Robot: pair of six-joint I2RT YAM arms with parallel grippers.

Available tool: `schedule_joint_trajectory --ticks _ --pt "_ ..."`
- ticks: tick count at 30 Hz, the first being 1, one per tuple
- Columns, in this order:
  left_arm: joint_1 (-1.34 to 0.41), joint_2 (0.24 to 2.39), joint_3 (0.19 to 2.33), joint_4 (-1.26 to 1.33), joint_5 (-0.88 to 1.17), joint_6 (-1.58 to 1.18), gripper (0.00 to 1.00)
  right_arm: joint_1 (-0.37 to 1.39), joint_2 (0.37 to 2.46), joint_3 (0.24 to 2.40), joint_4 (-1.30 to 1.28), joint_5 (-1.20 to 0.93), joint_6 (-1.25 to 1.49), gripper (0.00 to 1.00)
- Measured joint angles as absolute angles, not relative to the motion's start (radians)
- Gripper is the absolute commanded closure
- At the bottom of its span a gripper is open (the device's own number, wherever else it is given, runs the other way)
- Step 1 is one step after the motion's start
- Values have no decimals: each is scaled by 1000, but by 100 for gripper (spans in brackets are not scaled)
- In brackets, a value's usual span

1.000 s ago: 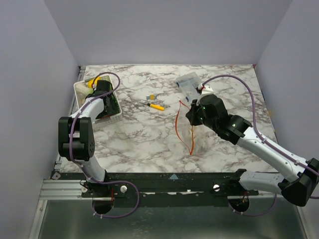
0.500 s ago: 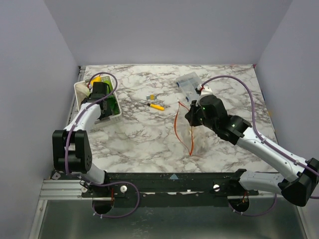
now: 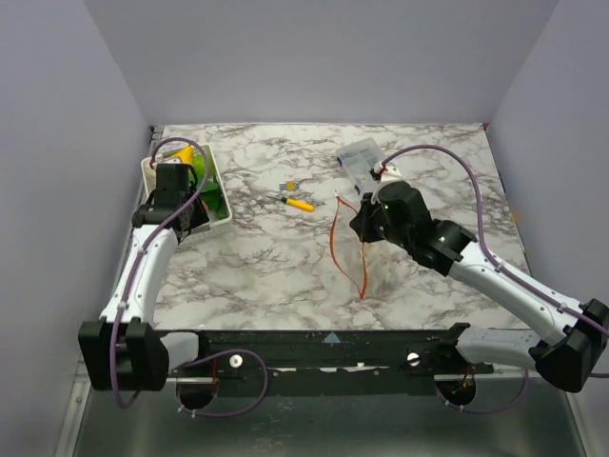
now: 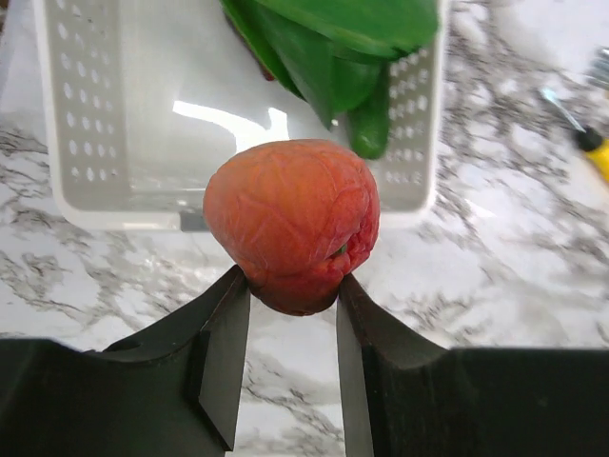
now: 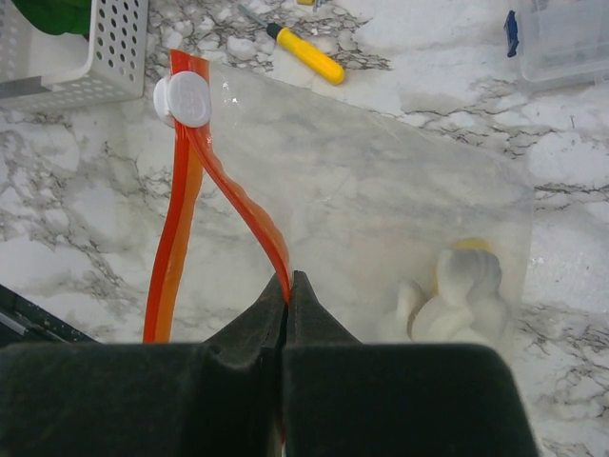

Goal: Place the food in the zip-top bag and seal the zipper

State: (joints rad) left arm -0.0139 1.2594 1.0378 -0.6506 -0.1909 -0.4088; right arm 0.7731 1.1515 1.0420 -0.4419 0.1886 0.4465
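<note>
My left gripper point(image 4: 292, 286) is shut on a pink-red toy fruit point(image 4: 290, 214) and holds it above the near end of a white basket point(image 4: 86, 114). Green toy vegetables point(image 4: 333, 57) lie in that basket. In the top view the left gripper point(image 3: 183, 221) hangs over the basket point(image 3: 149, 169). My right gripper point(image 5: 287, 278) is shut on one lip of the orange-red zipper point(image 5: 238, 205) and holds the mouth of the clear zip-top bag point(image 5: 381, 181) open. White and yellow food point(image 5: 457, 290) lies inside the bag. In the top view the right gripper point(image 3: 360, 227) is beside the zipper point(image 3: 335, 246).
A yellow-orange stick point(image 3: 300, 203) lies mid-table between basket and bag. A small clear box with blue edges point(image 3: 362, 160) stands behind the right gripper. The zipper's white slider point(image 5: 187, 100) sits at the strip's far end. Walls close in the table on three sides.
My left arm has lifted the fruit above the basket's near end. The right gripper has held its grip, and the zipper has shifted slightly left.
</note>
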Motion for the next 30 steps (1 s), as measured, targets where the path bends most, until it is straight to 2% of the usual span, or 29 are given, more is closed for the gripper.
schedule_joint_trajectory --ticks 6,10,14,21,25,30 --pt "-43 1010 1030 -698 45 -410 100 773 1178 1042 -441 179 455 99" --pt "-207 884 1029 -675 229 -447 100 773 1186 1042 -435 168 463 99" --pt "-369 846 980 -538 402 -541 100 773 1194 1042 -434 163 472 99" --pt "-625 967 941 -315 551 -689 100 773 1195 1042 -434 162 484 99" --pt "-744 1123 996 -310 559 -709 100 773 1195 1042 -435 162 494 99" --pt "-796 1252 1066 -377 548 -709 100 773 1183 1042 -435 162 502 99"
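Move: The left hand already holds the orange-red fruit above the near part of the white crate, whose middle lies about 11 cm ahead, 4 cm left and 11 cm below. It is bound for the bag's open mouth, roughly 35 cm to its right, 16 cm back and at about its height; the yellow screwdriver lies 9 cm ahead, 22 cm right and 13 cm below. The mouth's middle is some 5 cm back from the right hand, 3 cm left and 7 cm below. The left hand sweeps the orange-red fruit about 34 cm to the right and 16 cm back, from the crate to the bag's mouth, arching up some 13 cm before coming down about 5 cm, while the wrist swings clockwise and rolls so that the fingers, still shut on the fruit, end up pointing right and down. The right hand keeps its pinch on one orange zipper lip, holding the mouth open beside the arriving fruit and easing down only about a centimetre. ##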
